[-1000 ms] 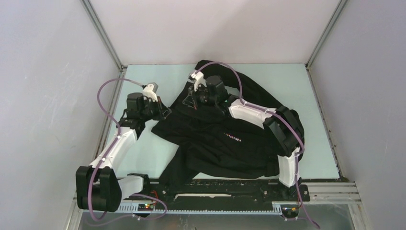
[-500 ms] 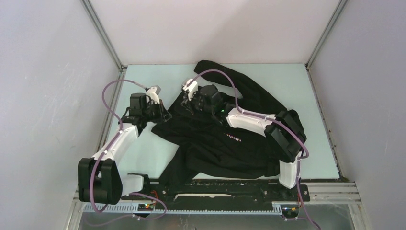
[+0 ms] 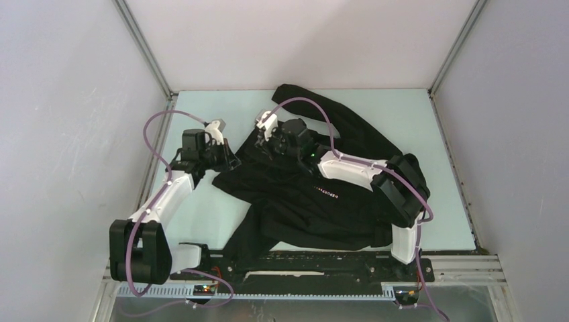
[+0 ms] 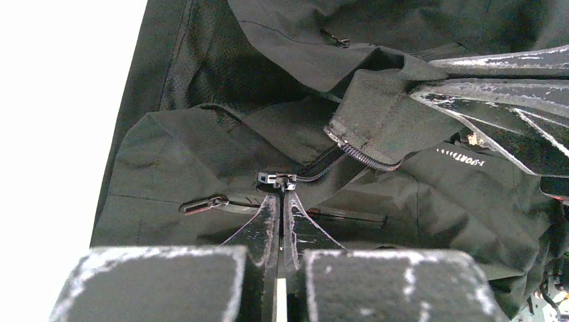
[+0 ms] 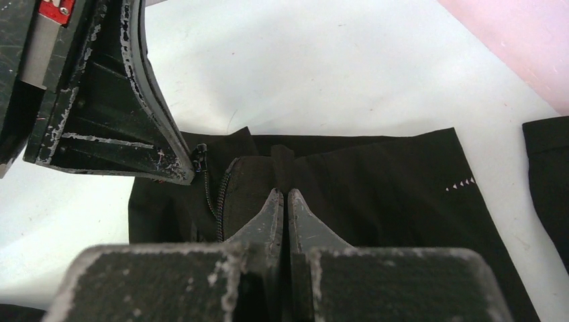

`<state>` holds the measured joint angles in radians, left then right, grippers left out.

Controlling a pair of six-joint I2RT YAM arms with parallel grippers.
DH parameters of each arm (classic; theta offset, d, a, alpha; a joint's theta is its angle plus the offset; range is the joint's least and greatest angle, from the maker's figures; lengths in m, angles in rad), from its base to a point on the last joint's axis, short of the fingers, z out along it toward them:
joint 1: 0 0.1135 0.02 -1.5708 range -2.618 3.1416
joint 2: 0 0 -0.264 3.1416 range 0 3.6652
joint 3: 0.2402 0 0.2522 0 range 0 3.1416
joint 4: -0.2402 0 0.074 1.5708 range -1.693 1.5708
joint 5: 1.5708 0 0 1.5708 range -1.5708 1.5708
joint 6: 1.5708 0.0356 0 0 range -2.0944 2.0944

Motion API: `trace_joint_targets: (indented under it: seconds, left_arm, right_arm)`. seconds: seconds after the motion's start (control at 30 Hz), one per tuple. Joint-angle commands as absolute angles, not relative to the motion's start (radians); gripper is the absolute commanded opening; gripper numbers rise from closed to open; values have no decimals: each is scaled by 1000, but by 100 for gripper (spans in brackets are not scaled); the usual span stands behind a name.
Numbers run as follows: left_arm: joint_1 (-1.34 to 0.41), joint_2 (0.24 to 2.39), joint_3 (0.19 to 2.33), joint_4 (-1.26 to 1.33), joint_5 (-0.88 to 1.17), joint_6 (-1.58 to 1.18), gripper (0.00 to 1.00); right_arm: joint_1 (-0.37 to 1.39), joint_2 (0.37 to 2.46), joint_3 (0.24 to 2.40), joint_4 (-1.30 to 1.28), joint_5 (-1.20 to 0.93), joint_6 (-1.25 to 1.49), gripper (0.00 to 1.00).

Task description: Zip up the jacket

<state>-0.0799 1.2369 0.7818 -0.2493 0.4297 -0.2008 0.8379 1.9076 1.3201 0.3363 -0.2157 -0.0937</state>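
Note:
The black jacket (image 3: 315,208) lies crumpled across the middle of the table, with pale lettering (image 3: 325,191) on its chest. My left gripper (image 3: 231,161) is at its left edge. In the left wrist view the left gripper (image 4: 282,195) is shut, with its tips pinching the zipper slider (image 4: 276,178). My right gripper (image 3: 263,143) is close by to the right. In the right wrist view the right gripper (image 5: 282,194) is shut on a raised fold of jacket fabric (image 5: 376,174) beside the zipper teeth (image 5: 219,201). That lifted fold, edged with zipper teeth (image 4: 366,155), hangs above the slider.
A pocket zipper pull (image 4: 201,204) lies just left of my left fingertips. One sleeve (image 3: 349,121) trails toward the back right. Grey walls close in the pale green table (image 3: 201,221) on three sides. The arm bases stand along the near edge.
My right gripper has stayed nearly in place with the fabric fold. My left gripper has shifted slightly. Both have stayed shut.

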Motion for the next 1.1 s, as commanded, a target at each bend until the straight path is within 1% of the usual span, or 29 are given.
trace_joint_targets:
  seconds: [0.0, 0.07, 0.17, 0.27, 0.33, 0.5, 0.63, 0.73, 0.97, 1.07]
  left_arm:
    - [-77, 1242, 834, -241, 469, -186, 0]
    - [-77, 1244, 836, -240, 472, -187, 0]
    - [-78, 1250, 836, -236, 479, -191, 0]
    - [-77, 1256, 833, -237, 475, -197, 0]
    - [-77, 1260, 832, -235, 484, -199, 0]
    - [-78, 1253, 824, -219, 513, -202, 0]
    - [-77, 1241, 816, -210, 514, -202, 0]
    - [-77, 1241, 817, -215, 510, -199, 0]
    - [-77, 1242, 815, -213, 515, -201, 0]
    - [-77, 1237, 812, -213, 512, -199, 0]
  right_arm:
    - [846, 1882, 1333, 396, -256, -110, 0]
    - [827, 1895, 1346, 396, -334, -63, 0]
    - [788, 1940, 1406, 367, -491, 50, 3]
    - [759, 1995, 1422, 429, -628, 178, 5]
    - [747, 2033, 1458, 424, -705, 233, 6]
    - [746, 2066, 1512, 348, -738, 208, 9]
    - [736, 2121, 1535, 415, -828, 295, 14]
    - [726, 2158, 1554, 459, -873, 358, 19]
    - [720, 2194, 1588, 419, -868, 354, 32]
    - [719, 2219, 1601, 452, -889, 385, 38]
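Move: The right gripper is shut on the jacket's loose front flap. The flap's free zip corner lies about 4 cm to its left, 2 cm back and 3 cm lower. The zip slider is some 9 cm to the right hand's left, 4 cm back and 5 cm lower, pinched in the left fingertips; from these the flap corner is about 5 cm right and 2 cm ahead, roughly level. The hem corner sits some 8 cm left and 6 cm back of the slider, about 9 cm below it. Let the flap go: open the right fingers to about a third while carrying that hand roughly 5 cm left, down and somewhat back, towards the slider. Swing its fingers some 30 degrees counter-clockwise until they point left, rolling the wrist so its far side drops, and finish with the fingers open astride the flap's edge. Keep the left fingers shut on the slider, almost still. ##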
